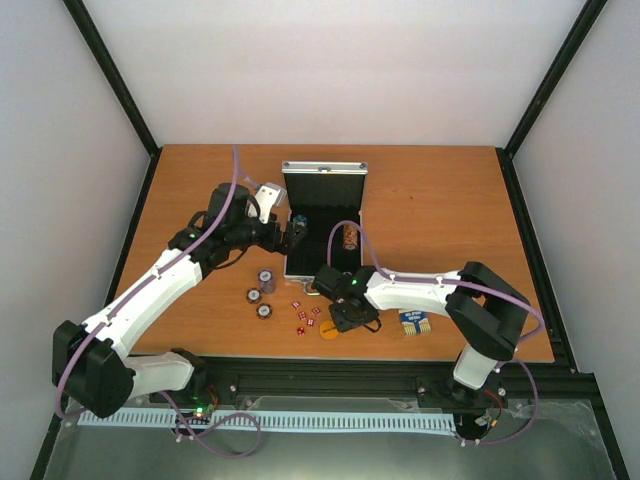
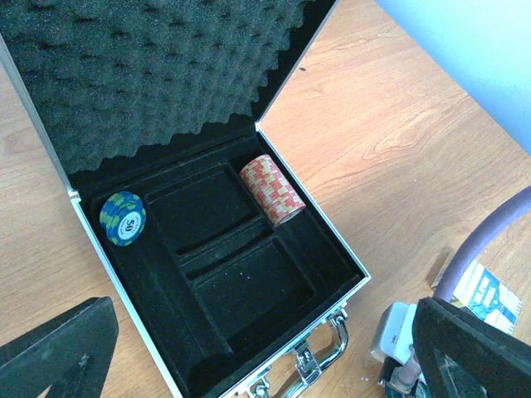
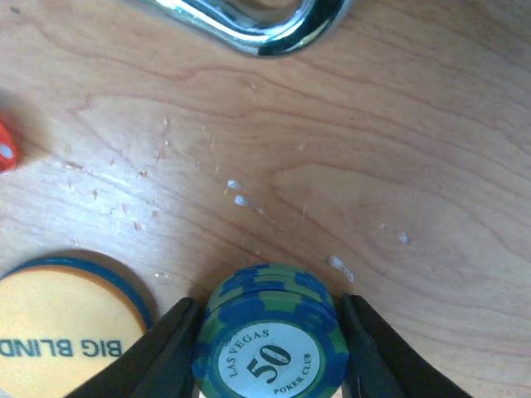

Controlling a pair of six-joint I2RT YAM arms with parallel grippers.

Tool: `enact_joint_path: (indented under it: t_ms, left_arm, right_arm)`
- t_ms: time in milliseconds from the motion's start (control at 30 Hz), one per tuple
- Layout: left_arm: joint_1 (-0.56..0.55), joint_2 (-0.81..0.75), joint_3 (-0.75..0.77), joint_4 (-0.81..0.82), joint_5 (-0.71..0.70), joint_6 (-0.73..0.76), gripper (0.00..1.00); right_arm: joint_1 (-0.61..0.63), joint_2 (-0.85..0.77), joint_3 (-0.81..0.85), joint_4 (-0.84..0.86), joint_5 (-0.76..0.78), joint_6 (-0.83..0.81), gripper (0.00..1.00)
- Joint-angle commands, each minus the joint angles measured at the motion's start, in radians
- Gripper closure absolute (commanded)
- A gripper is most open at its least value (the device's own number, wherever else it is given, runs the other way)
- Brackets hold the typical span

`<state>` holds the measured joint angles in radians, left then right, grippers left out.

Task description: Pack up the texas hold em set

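Observation:
The silver case [image 1: 322, 172] lies open at the table's middle, its black tray [image 2: 241, 290] holding a blue-green chip stack [image 2: 123, 219] and a red chip stack [image 2: 272, 191]. My left gripper [image 1: 291, 238] hovers open at the case's left side, its fingers [image 2: 62, 348] wide apart above the tray. In front of the case, my right gripper [image 3: 270, 352] is shut on a blue-green "50" chip stack [image 3: 270, 332] standing on the table, a finger touching each side. Beside it lie the orange "BIG BLIND" disc [image 3: 58, 327] and a red die [image 3: 4, 153].
Three more chip stacks [image 1: 264, 292] stand left of the case's front. Several red dice [image 1: 305, 315] lie near the orange disc [image 1: 329, 331]. The card deck [image 1: 414, 323] lies to the right near the front edge. The case handle [image 3: 249, 21] is just beyond the right gripper.

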<state>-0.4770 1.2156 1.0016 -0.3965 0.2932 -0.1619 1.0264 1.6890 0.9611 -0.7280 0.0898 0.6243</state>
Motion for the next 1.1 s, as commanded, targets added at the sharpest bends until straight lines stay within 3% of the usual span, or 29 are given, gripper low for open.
enact_joint_path:
  t_ms: [0, 100, 200, 367, 800, 1067]
  left_arm:
    - [0.000, -0.007, 0.000, 0.022, -0.008, -0.019, 0.00]
    - [0.000, -0.007, -0.001, 0.019, -0.011, -0.019, 0.00]
    - [0.000, -0.008, 0.001, 0.019, -0.012, -0.021, 0.00]
    - [0.000, -0.017, 0.003, 0.017, -0.010, -0.021, 0.00]
    - [0.000, -0.064, -0.030, 0.007, 0.038, -0.045, 0.00]
    - [0.000, -0.100, -0.063, 0.003, 0.025, -0.051, 0.00]
  right_arm:
    - [-0.003, 0.010, -0.038, -0.040, 0.015, 0.001, 0.65]
    - [-0.003, 0.011, -0.039, -0.036, 0.017, 0.004, 0.66]
    - [-0.005, 0.003, -0.038, -0.039, 0.028, 0.010, 0.78]
    - [-0.025, -0.044, -0.025, -0.039, 0.052, 0.021, 0.88]
    - [-0.105, -0.169, -0.002, -0.039, 0.042, 0.015, 0.91]
    - [-0.126, -0.127, 0.010, -0.027, -0.017, -0.026, 0.92]
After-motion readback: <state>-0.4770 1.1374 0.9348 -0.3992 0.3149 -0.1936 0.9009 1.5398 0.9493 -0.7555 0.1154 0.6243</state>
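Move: The right hand holds a stack of 50 chips down at the table. The middle of the open case lies about 16 cm ahead and 5 cm to its left, at roughly the same height, with the red chip stack in it 17 cm straight ahead. The BIG BLIND button is 5 cm left and 1 cm back, and the card deck 13 cm right and 1 cm ahead. From the left hand, the case is about 3 cm ahead, 5 cm right and 20 cm below. Upward and forward, some 4 cm up and 3.5 cm forward, the right hand lifts its stack towards the case's front edge, keeping its pinch. It first slides right at table height for about a centimetre, drifts farther right to roughly 2.5 cm in all, and turns slightly clockwise. The empty left hand, wide open, draws back about 2 cm late on. ##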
